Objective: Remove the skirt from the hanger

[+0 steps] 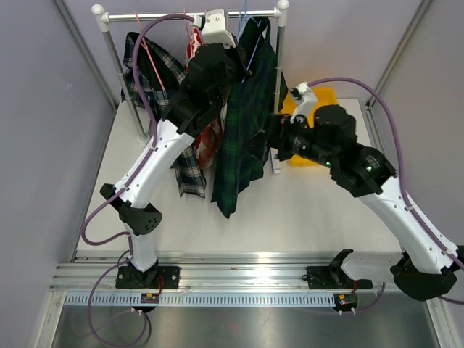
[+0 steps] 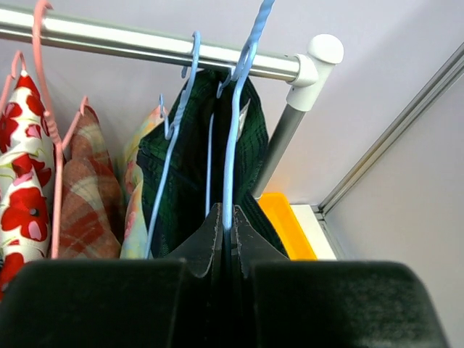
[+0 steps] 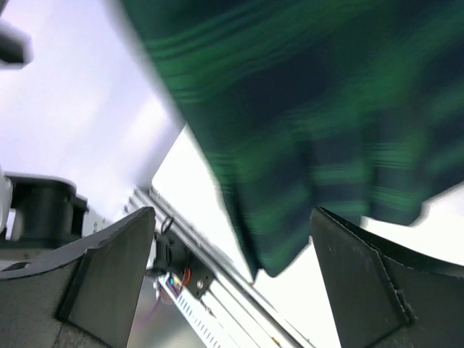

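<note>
A dark green plaid skirt [image 1: 245,123] hangs from a light blue hanger [image 2: 233,138] at the right end of the rail [image 1: 181,16]. My left gripper [image 2: 227,221] is up by the rail and is shut on the blue hanger's wire. My right gripper [image 1: 272,139] is open beside the skirt's right side, with the skirt's cloth [image 3: 304,109] hanging in front of it, between the spread fingers. The skirt's hem [image 1: 226,203] reaches down to the table.
Other clothes hang left of the skirt: a red-flowered piece [image 2: 22,167] on a pink hanger, a tan plaid piece [image 2: 87,196], and a dark plaid one [image 1: 156,69]. A yellow bin [image 1: 312,123] sits behind the right arm. The rail's right post [image 1: 279,80] stands close by.
</note>
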You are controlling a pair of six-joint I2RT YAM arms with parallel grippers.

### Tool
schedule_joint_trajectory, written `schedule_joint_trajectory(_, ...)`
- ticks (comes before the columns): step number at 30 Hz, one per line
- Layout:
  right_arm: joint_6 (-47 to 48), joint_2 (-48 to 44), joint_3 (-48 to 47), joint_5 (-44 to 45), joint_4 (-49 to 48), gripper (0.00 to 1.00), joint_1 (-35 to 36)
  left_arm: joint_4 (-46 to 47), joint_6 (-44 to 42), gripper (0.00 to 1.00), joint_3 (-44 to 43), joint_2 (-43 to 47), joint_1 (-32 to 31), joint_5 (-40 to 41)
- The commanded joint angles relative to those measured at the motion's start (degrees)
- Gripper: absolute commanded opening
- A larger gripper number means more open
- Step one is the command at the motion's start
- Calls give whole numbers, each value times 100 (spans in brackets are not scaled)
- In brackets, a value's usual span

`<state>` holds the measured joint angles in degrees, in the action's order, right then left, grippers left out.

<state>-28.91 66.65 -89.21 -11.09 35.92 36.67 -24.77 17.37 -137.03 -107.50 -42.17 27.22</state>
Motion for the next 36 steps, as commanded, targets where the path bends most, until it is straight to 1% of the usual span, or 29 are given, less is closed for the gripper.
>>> schedule_joint_trajectory(1,333,339,-545,1757,407,95,850,1010,294,0,53,405,-98,292)
schedule_joint_trajectory(2,307,374,-562,1812,363,95,1008,1018,311,0,141,423,-107,301)
schedule_joint_trajectory(7,227,742,-589,1908,-32,94,1185,1097,504,0,475,704,-186,231)
schedule_joint_trajectory(10,157,1024,-598,2084,-252,93,1282,1080,663,0,493,748,-256,161)
schedule_joint_trajectory(12,148,1156,-606,2225,-375,91,1352,1089,759,0,502,757,-309,73)
schedule_joint_trajectory(14,131,1306,-589,2488,-437,82,1396,1063,812,0,511,783,-335,11)
schedule_joint_trajectory(15,131,1333,-528,2585,-454,76,1413,1071,882,0,572,810,-353,-32)
schedule_joint_trajectory(16,122,1341,-475,2682,-489,59,1431,1080,909,0,607,845,-344,-59)
schedule_joint_trajectory(17,122,1333,-405,2709,-533,48,1431,1097,926,0,651,906,-344,-103)
schedule_joint_trajectory(19,61,1280,-290,2744,-551,20,1457,1185,909,0,800,959,-353,-103)
schedule_joint_trajectory(20,-18,1245,-255,2761,-525,1,1527,1194,892,0,818,985,-353,-77)
schedule_joint_trajectory(22,-89,1123,-159,2858,-376,0,1650,1186,786,0,801,986,-353,-33)
schedule_joint_trajectory(25,-369,886,105,2946,-95,0,2054,1220,619,0,783,951,-353,90)
schedule_joint_trajectory(26,-562,824,184,2972,-25,0,2220,1238,584,0,783,933,-353,195)
schedule_joint_trajectory(27,-651,762,359,3033,124,0,2579,1247,523,0,783,916,-344,239)
schedule_joint_trajectory(29,-1001,578,518,3419,336,0,3037,1326,444,0,731,837,-327,318)
schedule_joint_trajectory(30,-1133,473,675,3569,511,0,3457,1309,417,0,670,741,-301,319)
schedule_joint_trajectory(31,-1370,428,746,3857,608,0,3618,1265,391,0,582,661,-292,319)
schedule_joint_trajectory(33,-1599,331,913,4114,949,0,3847,1064,303,0,153,538,-257,301)
schedule_joint_trajectory(34,-1809,226,958,4376,1074,0,3848,810,259,0,20,485,-265,292)
schedule_joint_trajectory(36,-1987,51,993,4851,1522,0,3848,598,92,0,1,589,-300,-198)
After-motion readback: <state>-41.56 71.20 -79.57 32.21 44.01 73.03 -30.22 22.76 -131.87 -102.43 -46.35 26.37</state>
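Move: The green skirt hangs in front of the open right hand, its middle about 5 cm ahead, 6 cm to the left and 5 cm lower. From that hand, the rack's right post stands some 20 cm ahead and 8 cm right, and the yellow floral skirt hangs roughly 17 cm ahead and 6 cm left. The left hand already grips the blue hanger, with the green skirt's middle about 10 cm back, 2 cm right and 17 cm below. Leftwards, down and a little forward, the right hand reaches some 8–10 cm into the green skirt and shuts its fingers on the cloth, then pulls it back about 11 cm and down 6 cm, fingers tipping further down. The left hand keeps its pinch on the blue hanger, shifting slightly right and down before easing back about 4 cm. ##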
